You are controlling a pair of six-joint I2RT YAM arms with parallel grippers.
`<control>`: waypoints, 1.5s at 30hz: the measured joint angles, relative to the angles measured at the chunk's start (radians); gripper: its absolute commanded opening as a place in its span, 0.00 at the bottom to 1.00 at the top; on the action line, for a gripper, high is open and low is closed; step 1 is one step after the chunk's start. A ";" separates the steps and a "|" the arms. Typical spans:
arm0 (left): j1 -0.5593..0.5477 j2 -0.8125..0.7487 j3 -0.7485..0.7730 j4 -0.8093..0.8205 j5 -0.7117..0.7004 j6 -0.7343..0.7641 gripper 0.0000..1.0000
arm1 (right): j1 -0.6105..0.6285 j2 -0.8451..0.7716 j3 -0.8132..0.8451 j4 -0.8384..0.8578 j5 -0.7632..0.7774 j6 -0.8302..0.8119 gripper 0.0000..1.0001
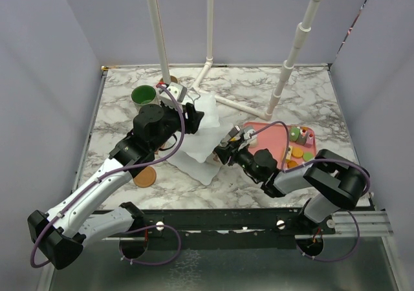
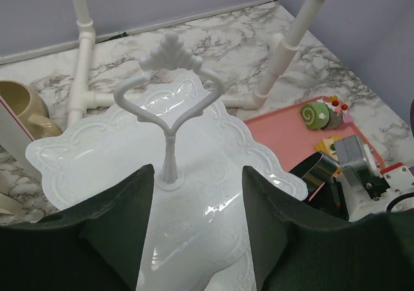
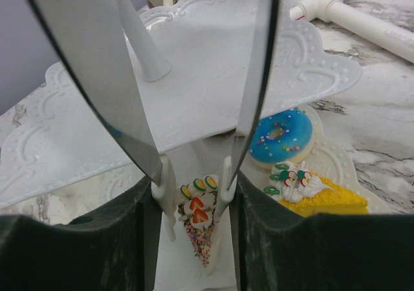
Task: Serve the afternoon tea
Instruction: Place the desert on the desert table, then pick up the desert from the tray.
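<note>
The white tiered stand (image 1: pixel 206 136) stands mid-table, its heart-shaped handle (image 2: pixel 169 77) rising from the top plate (image 2: pixel 194 136). My left gripper (image 2: pixel 197 194) hovers open just above that top plate, in front of the handle post, holding nothing. My right gripper (image 3: pixel 193 194) is part open around metal tongs (image 3: pixel 97 64), whose white tips pinch a toy cake slice (image 3: pixel 199 223) with strawberries over the lower plate (image 3: pixel 336 161). A blue doughnut (image 3: pixel 281 136) and a yellow cake (image 3: pixel 310 191) lie on that plate. The green-lined mug (image 1: pixel 143 96) and beige mug (image 2: pixel 19 103) stand at the back left.
The pink tray (image 1: pixel 272 136) to the right of the stand holds several pastries (image 1: pixel 299 145), a green swirl roll (image 2: pixel 315 114) among them. A brown coaster (image 1: pixel 146 176) lies under my left arm. White pipe frames (image 1: pixel 210 26) rise behind the stand.
</note>
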 measured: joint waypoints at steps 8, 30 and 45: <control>0.000 -0.004 0.000 -0.003 0.015 0.044 0.58 | 0.000 -0.075 -0.022 -0.016 0.022 -0.006 0.62; 0.000 -0.005 0.000 -0.040 0.015 0.100 0.75 | 0.001 -0.433 -0.092 -0.208 0.124 -0.037 0.60; 0.103 0.004 0.074 -0.168 0.148 0.151 0.90 | -0.079 -0.586 -0.089 -0.531 0.478 -0.054 0.66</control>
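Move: The sprinkled cake sits between the right hand's tong tips on the stand's bottom plate, about 3 cm left, 1 ahead and 5 below. The yellow cake is some 5 cm ahead and 1 right, the blue donut 9 ahead and 3 left, and the tray's white cake 14 right and 5 ahead, all slightly lower. From the left hand the sprinkled cake lies roughly 12 cm back, 8 right and 23 below. The right tongs open, rise off the sprinkled cake and swing about 14 cm right towards the white cake. ##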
